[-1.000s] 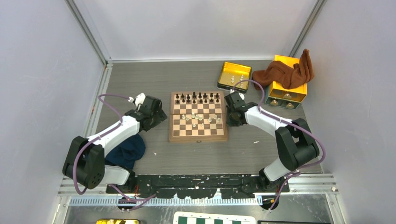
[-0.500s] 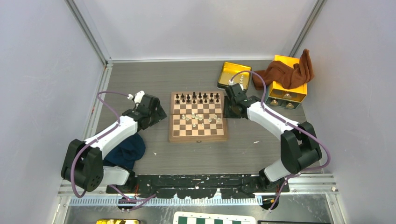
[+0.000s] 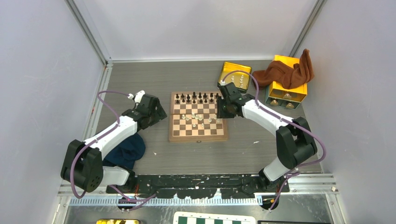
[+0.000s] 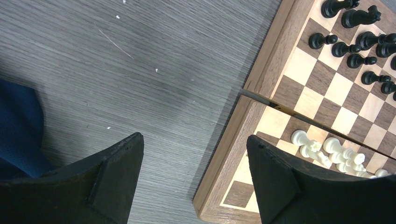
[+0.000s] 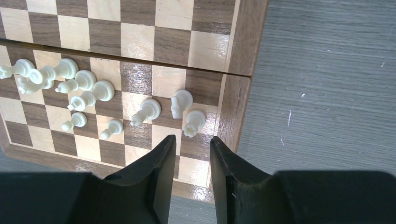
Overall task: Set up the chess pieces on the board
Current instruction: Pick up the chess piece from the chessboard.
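The board point(image 3: 198, 138) lies mid-table, with dark chess pieces point(image 3: 196, 97) standing in its far rows. White chess pieces point(image 3: 201, 118) are clustered near its middle, all standing upright. My left gripper point(image 3: 161, 113) hovers at the board's left edge point(image 4: 261, 70), open wide, with only table and board corner between its fingers point(image 4: 194, 137). My right gripper point(image 3: 218, 111) is over the board's right edge point(image 5: 245, 37). Its jaws point(image 5: 192, 138) stand a narrow gap apart and hold nothing. A white piece point(image 5: 194, 122) stands just ahead of the tips, beside other white pieces point(image 5: 70, 84).
A yellow metal tray point(image 3: 225, 70) holding a few white pieces sits behind the right arm. A yellow box point(image 3: 286, 88) with a brown cloth point(image 3: 287, 72) draped on it stands at the far right. A blue cloth point(image 3: 126, 151) lies under the left arm.
My right gripper swung from beside the board's right edge to over its right columns, and its jaws opened from nearly shut. The left gripper opened a little wider and barely moved.
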### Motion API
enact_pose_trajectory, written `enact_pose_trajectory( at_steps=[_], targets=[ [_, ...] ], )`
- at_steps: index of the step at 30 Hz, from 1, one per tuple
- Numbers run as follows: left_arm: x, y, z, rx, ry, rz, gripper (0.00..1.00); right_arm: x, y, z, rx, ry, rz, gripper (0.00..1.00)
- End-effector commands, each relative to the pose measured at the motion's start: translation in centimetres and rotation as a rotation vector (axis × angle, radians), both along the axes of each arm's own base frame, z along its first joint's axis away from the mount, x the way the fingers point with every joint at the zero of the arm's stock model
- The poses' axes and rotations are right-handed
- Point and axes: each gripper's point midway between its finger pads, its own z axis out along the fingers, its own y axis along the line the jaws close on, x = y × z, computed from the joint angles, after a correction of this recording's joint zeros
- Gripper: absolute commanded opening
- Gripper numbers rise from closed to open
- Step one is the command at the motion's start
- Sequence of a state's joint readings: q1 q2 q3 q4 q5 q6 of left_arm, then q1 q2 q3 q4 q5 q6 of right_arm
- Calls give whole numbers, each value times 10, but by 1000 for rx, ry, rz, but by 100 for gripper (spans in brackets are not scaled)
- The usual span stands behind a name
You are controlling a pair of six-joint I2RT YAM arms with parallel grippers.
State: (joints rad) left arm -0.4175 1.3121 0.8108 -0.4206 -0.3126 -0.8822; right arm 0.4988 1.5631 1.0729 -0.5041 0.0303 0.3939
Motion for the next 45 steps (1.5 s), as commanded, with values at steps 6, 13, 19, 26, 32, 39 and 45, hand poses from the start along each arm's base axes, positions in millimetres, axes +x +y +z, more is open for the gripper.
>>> enact_pose_trajectory(
  at_steps=[6, 13, 19, 26, 32, 39, 45],
  targets=[
    [12, -3, 23, -30, -76, 0, 82, 14, 13, 7, 14, -29, 40, 38],
    [11, -3, 21, -30, -72, 2, 81, 14, 20, 1, 29, -5, 65, 37],
    [10, -2, 18, -28, -68, 4, 82, 16, 22, -2, 31, 4, 70, 35],
    [9, -1, 16, -27, -63, 8, 81, 19, 21, -3, 14, 6, 71, 22],
    [8, 0, 15, -35, -62, 14, 81, 17, 18, -6, -4, 20, 70, 11],
    [6, 0, 15, -42, -62, 16, 81, 14, 15, 0, -4, 16, 66, 3],
    [4, 0, 15, -49, -62, 18, 81, 7, 13, 11, 7, 0, 62, 2]
  ],
)
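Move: The crowned white piece near the board's right edge lies about 1 cm ahead of the right hand, 1 cm to its left and some 3 cm below. The white knight stands 1 cm farther out and 1 cm to the left of it, the white bishop level with it and 3 cm to its left, and a white pawn 5 cm to its left and 2 cm nearer. From the left hand it lies about 20 cm to the right, level ahead and 3 cm lower. Its fingertips end up pinching the crowned white piece by its top: the half-open right hand first sinks about 2 cm beside it, tipping slightly steeper, then eases left and a little forward while the fingers close to a narrow gap. After that it stays there and keeps its hold. ##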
